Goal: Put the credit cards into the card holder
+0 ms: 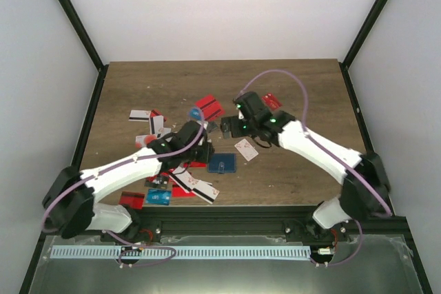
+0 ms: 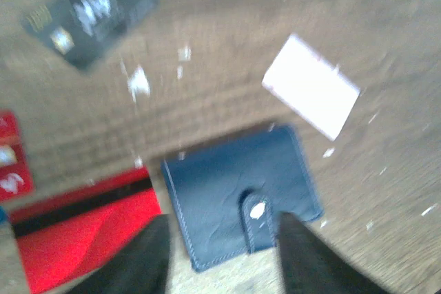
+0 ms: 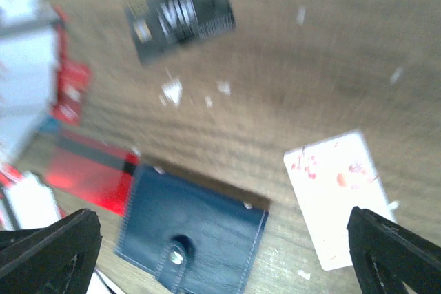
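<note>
The card holder (image 1: 224, 163) lies shut on the wooden table, dark navy with its tab clasp snapped; it also shows below each wrist camera, card holder (image 2: 241, 194) and card holder (image 3: 193, 239). Credit cards lie scattered: a white one with red marks (image 1: 246, 149) just right of the holder, red ones (image 1: 209, 108) behind it, and a dark grey one (image 3: 180, 18). My left gripper (image 1: 204, 148) hovers at the holder's left, open, holding nothing (image 2: 220, 256). My right gripper (image 1: 227, 129) hangs above the holder's far side, wide open and empty (image 3: 220, 253).
More cards are piled at the front left (image 1: 193, 185), including a light blue one (image 1: 158, 197) and a red one with a black stripe (image 2: 83, 228). White and black cards (image 1: 141, 115) lie at the left. Black frame posts border the table.
</note>
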`<state>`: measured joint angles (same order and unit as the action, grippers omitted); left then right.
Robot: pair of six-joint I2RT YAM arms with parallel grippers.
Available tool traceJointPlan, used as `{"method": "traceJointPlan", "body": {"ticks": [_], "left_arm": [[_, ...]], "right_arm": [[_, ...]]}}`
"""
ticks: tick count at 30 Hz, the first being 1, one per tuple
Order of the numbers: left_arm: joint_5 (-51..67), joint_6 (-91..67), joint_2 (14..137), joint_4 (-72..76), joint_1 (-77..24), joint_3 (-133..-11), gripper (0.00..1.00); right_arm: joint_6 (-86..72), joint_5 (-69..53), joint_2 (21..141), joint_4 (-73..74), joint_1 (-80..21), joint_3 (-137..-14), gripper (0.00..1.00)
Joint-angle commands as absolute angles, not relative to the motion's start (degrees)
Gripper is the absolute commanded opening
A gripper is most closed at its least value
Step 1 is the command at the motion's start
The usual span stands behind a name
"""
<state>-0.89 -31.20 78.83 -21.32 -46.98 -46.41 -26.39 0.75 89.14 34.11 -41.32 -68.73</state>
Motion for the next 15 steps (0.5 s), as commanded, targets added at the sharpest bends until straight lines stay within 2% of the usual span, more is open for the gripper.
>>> {"method": "traceJointPlan", "body": {"ticks": [1,3,7,13,15], "left_arm": [[-11.66,-28.4,71.87,-27.64,-46.54,-52.19,0.6],[-17.23,-28.02,69.15,-28.92,-46.13,-53.6,0.77],[-32.74,-27.1,65.32,-29.45,-45.04,-54.11,0.96],[-53.04,-14.27,55.66,-7.42,-44.32,-37.06,1.0],[-54.81,-9.4,51.57,3.23,-43.12,-29.26,1.0]], "right_arm": [[-22.79,12.95,77.36,22.53,-40.27,-64.86,1.0],[-18.77,17.46,72.76,16.7,-40.08,-60.61,1.0],[-7.53,25.0,64.6,2.05,-39.98,-49.14,1.0],[-3.02,35.0,54.06,-18.02,-38.65,-31.28,1.0],[-3.43,37.6,55.0,-17.53,-37.09,-31.84,1.0]]}}
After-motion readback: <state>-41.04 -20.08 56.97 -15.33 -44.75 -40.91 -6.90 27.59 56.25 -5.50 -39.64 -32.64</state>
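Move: The closed card holder lies about 7 cm to the left hand's right, 2 cm back and 8 cm below; the red striped card is some 3 cm left and 1 cm back of that hand. From the right hand, the holder is roughly 8 cm back, 5 cm left and 13 cm below, the white card 2 cm back and 4 cm right, the dark card about 6 cm ahead and 11 cm left. Both hands rise about 12 cm and swing outward from the holder, tipping up, left opening, right finally sinking. ##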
